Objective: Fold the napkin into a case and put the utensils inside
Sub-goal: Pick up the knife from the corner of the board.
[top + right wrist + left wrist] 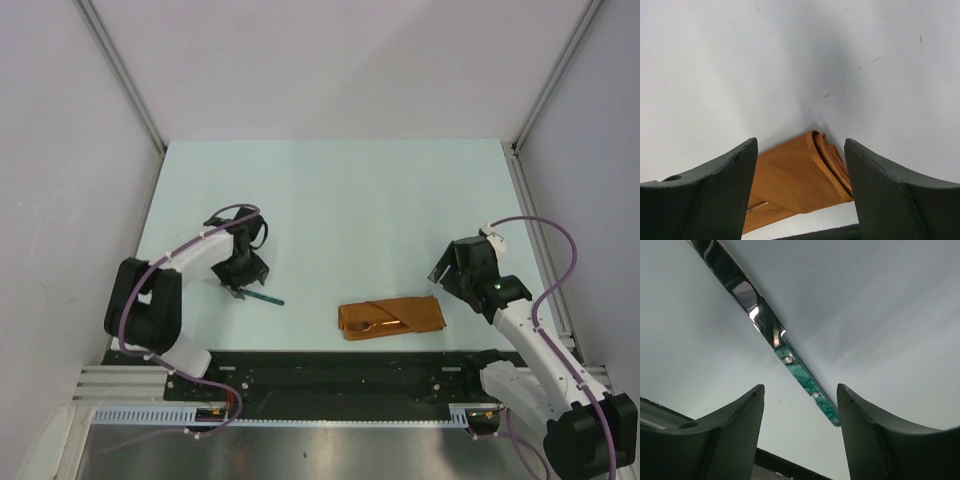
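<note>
The napkin lies folded as a narrow rust-orange case (390, 318) near the table's front edge, right of centre. A shiny metal utensil (376, 325) peeks out of its fold. The teal-handled knife (264, 296) lies flat on the table, left of the case. My left gripper (240, 280) hovers over the knife's blade end, open and holding nothing. In the left wrist view the knife (802, 380) runs diagonally, its handle end beside the right finger (865, 430). My right gripper (440, 268) is open, just above the case's right end (795, 185), apart from it.
The pale table (330, 200) stretches back to the enclosure walls and two corner posts. A black mounting rail (330, 370) with both arm bases runs along the near edge, close in front of the case.
</note>
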`<state>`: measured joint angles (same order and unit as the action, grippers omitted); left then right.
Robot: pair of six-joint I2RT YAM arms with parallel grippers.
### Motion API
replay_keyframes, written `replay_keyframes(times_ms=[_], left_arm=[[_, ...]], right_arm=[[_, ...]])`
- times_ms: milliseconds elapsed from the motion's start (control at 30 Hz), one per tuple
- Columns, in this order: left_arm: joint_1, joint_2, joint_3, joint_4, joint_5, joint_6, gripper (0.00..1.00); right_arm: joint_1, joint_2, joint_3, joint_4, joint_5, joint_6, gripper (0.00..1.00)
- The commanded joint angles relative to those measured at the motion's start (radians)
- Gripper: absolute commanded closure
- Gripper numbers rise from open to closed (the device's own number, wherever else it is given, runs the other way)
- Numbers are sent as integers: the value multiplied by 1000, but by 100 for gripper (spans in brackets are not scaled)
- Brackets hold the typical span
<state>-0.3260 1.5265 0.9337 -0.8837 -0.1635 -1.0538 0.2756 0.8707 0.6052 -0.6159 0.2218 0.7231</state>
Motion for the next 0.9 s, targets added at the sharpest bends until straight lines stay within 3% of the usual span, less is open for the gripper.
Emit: replay_keyframes(times_ms=[0, 233, 333, 367, 400, 433, 567, 600, 700, 767, 867], left_arm=[[-19, 75, 79, -127, -79, -237, 36], [-31, 201, 45, -106, -56, -334, 46], [-33, 195, -37, -26, -34, -334, 77], [-33, 187, -51, 30, -33, -327, 95], [-33, 167, -61, 60, -33, -283, 100], [-38, 156, -64, 81, -39, -252, 100], [-126, 35, -23, 191, -97, -11, 100], [-157, 6, -18, 230, -96, 140, 100], [-277, -113, -22, 333, -47, 323, 100], [-358, -181, -41, 382, -9, 353, 100], [-458, -256, -79, 452, 25, 354, 100]], right_arm=[[43, -42, 65, -56, 122, 2, 25], [148, -13, 113, -73, 197, 10, 25], [188, 5, 134, -53, 211, -34, 25], [194, 10, 140, -44, 200, -59, 24], [198, 11, 145, -29, 182, -86, 23], [201, 13, 151, 8, 156, -152, 21], [191, 16, 162, 131, -191, -355, 13], [189, 28, 166, 149, -249, -376, 8], [183, 103, 183, 285, -430, -402, 0], [189, 167, 186, 364, -586, -384, 0], [229, 335, 244, 462, -666, -329, 0]])
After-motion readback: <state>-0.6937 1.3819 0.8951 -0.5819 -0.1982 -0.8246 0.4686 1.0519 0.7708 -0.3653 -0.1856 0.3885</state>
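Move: The knife lies just beneath the left hand. Its handle is some 3 cm under the fingers, and its middle is about 4 cm to the left and 1 cm ahead. The napkin case is some 34 cm to the right and 6 cm nearer the base; the fork tucked into it is about 30 cm right and 8 cm back. From the right hand, the knife's middle is roughly 52 cm left, level in reach and some 8 cm below. The left fingers sink about 2.5 cm and pinch the knife's handle shut between them, then lift it some 6.5 cm while swinging about 10 cm right towards the napkin case, turning clockwise some 40 degrees and tilting fingertips forward. The empty right hand sweeps 13 cm left past the case's far side and rises 6 cm, turning counter-clockwise and opening fully. ##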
